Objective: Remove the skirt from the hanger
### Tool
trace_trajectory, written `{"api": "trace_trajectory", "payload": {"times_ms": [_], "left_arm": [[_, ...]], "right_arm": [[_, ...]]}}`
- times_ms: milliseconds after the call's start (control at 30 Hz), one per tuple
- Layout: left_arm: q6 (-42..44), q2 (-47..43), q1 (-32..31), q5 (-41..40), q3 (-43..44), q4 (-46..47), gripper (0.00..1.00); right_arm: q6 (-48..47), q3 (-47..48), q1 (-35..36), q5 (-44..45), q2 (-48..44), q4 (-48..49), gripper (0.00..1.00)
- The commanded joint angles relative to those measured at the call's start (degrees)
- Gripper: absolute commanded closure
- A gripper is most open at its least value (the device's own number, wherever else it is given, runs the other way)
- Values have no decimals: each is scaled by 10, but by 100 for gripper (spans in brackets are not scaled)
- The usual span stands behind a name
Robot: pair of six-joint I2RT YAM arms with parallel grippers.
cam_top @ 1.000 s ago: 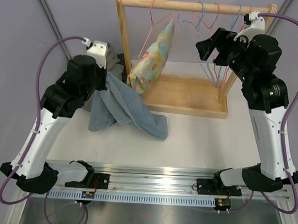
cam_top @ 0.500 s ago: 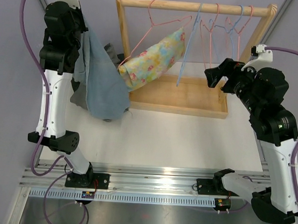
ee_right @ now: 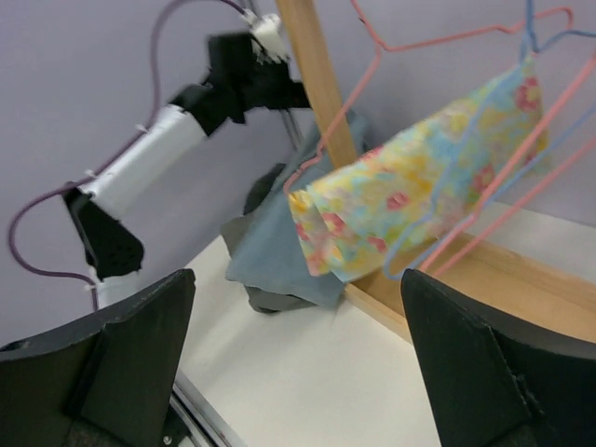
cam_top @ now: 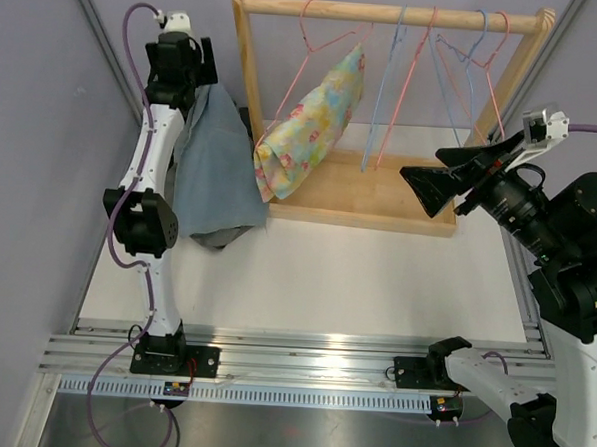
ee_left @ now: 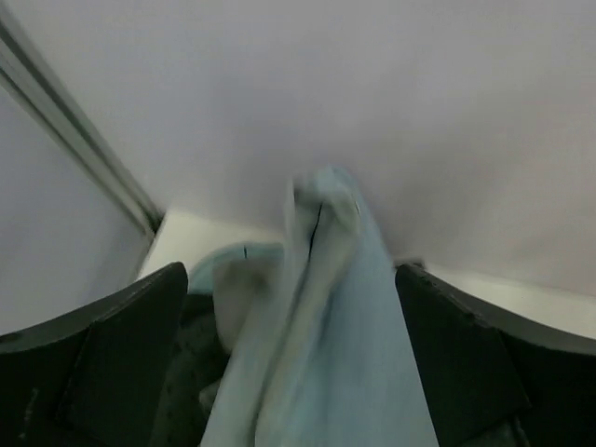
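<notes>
A floral skirt [cam_top: 309, 124] [ee_right: 428, 196] hangs on a pink hanger [cam_top: 319, 29] [ee_right: 372, 84] at the left end of the wooden rack. My left gripper [cam_top: 191, 76] [ee_left: 291, 279] is raised high at the back left, beside the rack's left post. Its jaws stand wide apart and a blue cloth [cam_top: 216, 169] [ee_left: 335, 354] drapes down between them, unclamped. My right gripper [cam_top: 426, 185] [ee_right: 298, 298] is open and holds nothing. It hovers in front of the rack's right half and points left toward the skirt, well clear of it.
The wooden rack [cam_top: 390, 13] has a tray base [cam_top: 380, 203] and carries several bare blue and pink hangers [cam_top: 457, 72]. A dark grey garment [cam_top: 223, 238] [ee_right: 279, 300] lies under the blue cloth's lower end. The wall and a metal rail run along the left.
My left arm swung the blue cloth to the back left, and its jaws went from shut to open. My right arm drew back from the rack. The skirt swung.
</notes>
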Motion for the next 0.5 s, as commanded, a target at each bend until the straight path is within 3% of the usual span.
{"api": "trace_trajectory", "payload": {"times_ms": [0, 133, 333, 467], "left_arm": [[-54, -40, 6, 6, -45, -5, 1], [-87, -155, 5, 22, -181, 4, 1], [-108, -384, -9, 89, -370, -17, 1], [-118, -536, -93, 83, -560, -47, 1]], "right_arm": [[26, 25, 0, -109, 40, 55, 1], [74, 48, 5, -95, 108, 90, 4], [68, 110, 98, 11, 237, 111, 5], [62, 210, 123, 66, 344, 96, 5]]}}
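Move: The yellow floral skirt hangs about 22 cm ahead of the right hand, 16 cm to its left and some 10 cm lower. An empty blue hanger is level with that skirt but only 3 cm left of the hand, and the rack's left post lies about 12 cm beyond the skirt to the left. From the left hand, the floral skirt is roughly 18 cm back and 28 cm right; the just-freed blue-grey skirt's middle is 12 cm back, 4 cm right, some 18 cm below. Leftward and forward, some 13 cm each way, the right hand sweeps past the empty hangers towards the yellow floral skirt, fingers still open; it rises slightly, then sinks, tipping about 10 degrees down and turning a little counter-clockwise. The left hand, already open, dips about 10 cm, then draws back 20 cm from the basket corner and climbs to its old height, leaving the blue-grey skirt behind. ##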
